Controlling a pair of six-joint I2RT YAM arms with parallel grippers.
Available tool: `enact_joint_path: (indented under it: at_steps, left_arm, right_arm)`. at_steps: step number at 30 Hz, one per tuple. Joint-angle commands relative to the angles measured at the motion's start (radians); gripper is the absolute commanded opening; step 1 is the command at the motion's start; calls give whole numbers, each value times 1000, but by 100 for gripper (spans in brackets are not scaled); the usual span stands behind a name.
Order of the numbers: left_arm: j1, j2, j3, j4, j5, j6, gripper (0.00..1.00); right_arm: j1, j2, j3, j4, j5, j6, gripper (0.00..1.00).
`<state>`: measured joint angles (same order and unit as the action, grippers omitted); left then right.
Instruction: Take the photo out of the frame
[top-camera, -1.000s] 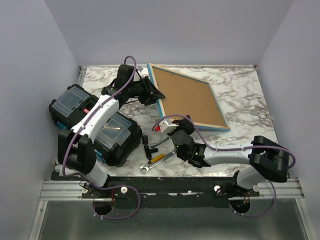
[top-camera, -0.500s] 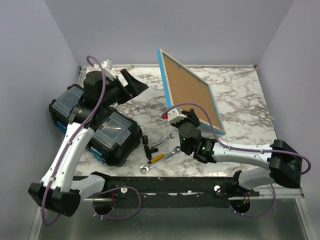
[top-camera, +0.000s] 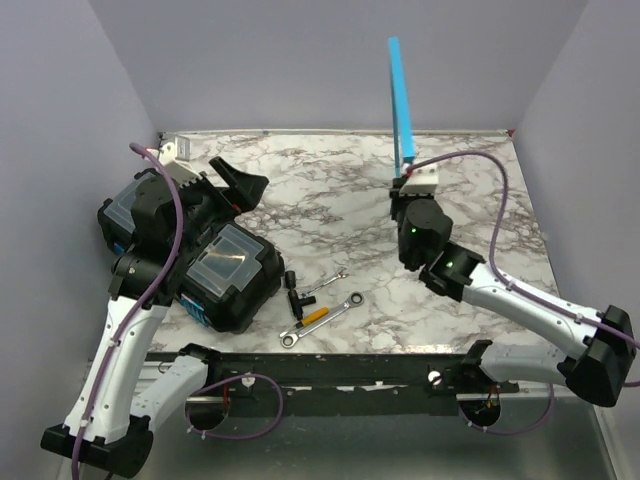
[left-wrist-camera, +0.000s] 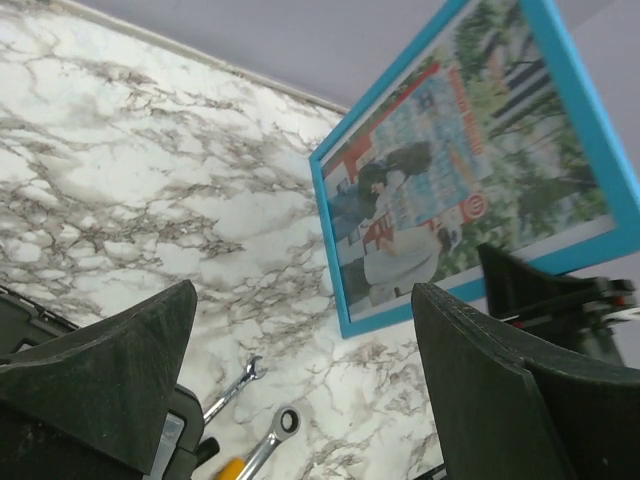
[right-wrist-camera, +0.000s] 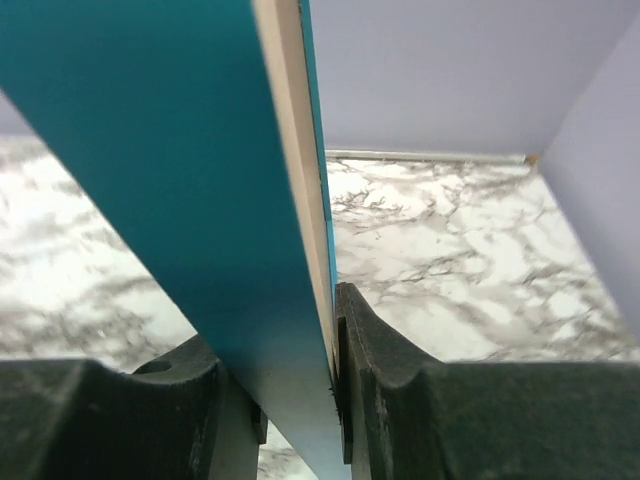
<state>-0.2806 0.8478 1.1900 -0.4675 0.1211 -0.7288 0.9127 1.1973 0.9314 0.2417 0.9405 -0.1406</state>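
The frame (top-camera: 400, 95) stands upright on edge above the back right of the table, showing only its thin turquoise side from above. My right gripper (top-camera: 405, 172) is shut on its lower edge; in the right wrist view the turquoise frame (right-wrist-camera: 150, 150) sits pinched between both fingers of the right gripper (right-wrist-camera: 290, 400). The left wrist view faces the frame's front: the blue border (left-wrist-camera: 328, 250) surrounds the photo (left-wrist-camera: 420, 190), a colourful print with a dark-haired figure and foliage. My left gripper (top-camera: 240, 178) hangs open over the left side, well apart from the frame, its jaws (left-wrist-camera: 300, 400) holding nothing.
A black toolbox (top-camera: 190, 255) with clear lids fills the left of the marble table (top-camera: 330, 200). Two wrenches (top-camera: 325, 310) and a yellow-handled tool (top-camera: 312, 318) lie near the front middle. Grey walls close in on three sides.
The left gripper let go of the frame's left edge, opened and drew back to the left. The right arm swung the frame up from lying flat to standing on edge, moving rightward and back.
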Motion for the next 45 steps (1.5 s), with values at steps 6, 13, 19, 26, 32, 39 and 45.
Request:
enact_joint_path:
  at_steps: [6,13,19,26,32,39,45]
  left_arm:
    - [3,19,-56,15,29,-8,89]
    - [3,27,-69,27,48,-19,89]
    - [1,21,-84,27,57,-23,89]
    - [-8,12,-123,44,71,-33,88]
    - [-17,12,-161,50,115,-19,88]
    - [-28,5,-194,49,172,1,88]
    - [-46,3,-194,26,198,27,88]
  right_arm:
    - [-170,-146,-92,-48,-223,621,1]
    - [-247,-241,-220,-65,-132,655,1]
    - [-487,-270,-332,-59,-346,693,1]
    - [-853,-206,-462,15,-787,797,1]
    - [-1120,-25,-506,134,-1161,878,1]
    - [-1203,262,-436,156,-1348,938,1]
    - [-1204,394,-357,117,-1379,929,1]
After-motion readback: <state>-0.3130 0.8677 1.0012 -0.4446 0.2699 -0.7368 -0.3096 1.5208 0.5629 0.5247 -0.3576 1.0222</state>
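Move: The right hand pinches the picture frame near its near lower corner; the frame stands on edge, photo facing left, its middle about 15 cm ahead and 12 cm above. The open table for it is centred some 17 cm ahead, 12 cm right and 29 cm below. The large wrench is about 16 cm back and 15 cm left at table height. From the empty left hand that open table lies some 22 cm ahead, 47 cm right and 37 cm down. Still pinching the frame's edge, the right hand swings it right and down, about 20 cm each way and some 8 cm forward, going mostly right at first and dropping steeply later. Its wrist rolls left side up by roughly 75 degrees and tips down, turning the photo side up towards the far right table. The left hand, open and empty, sinks about 8 cm and drifts slightly right. ##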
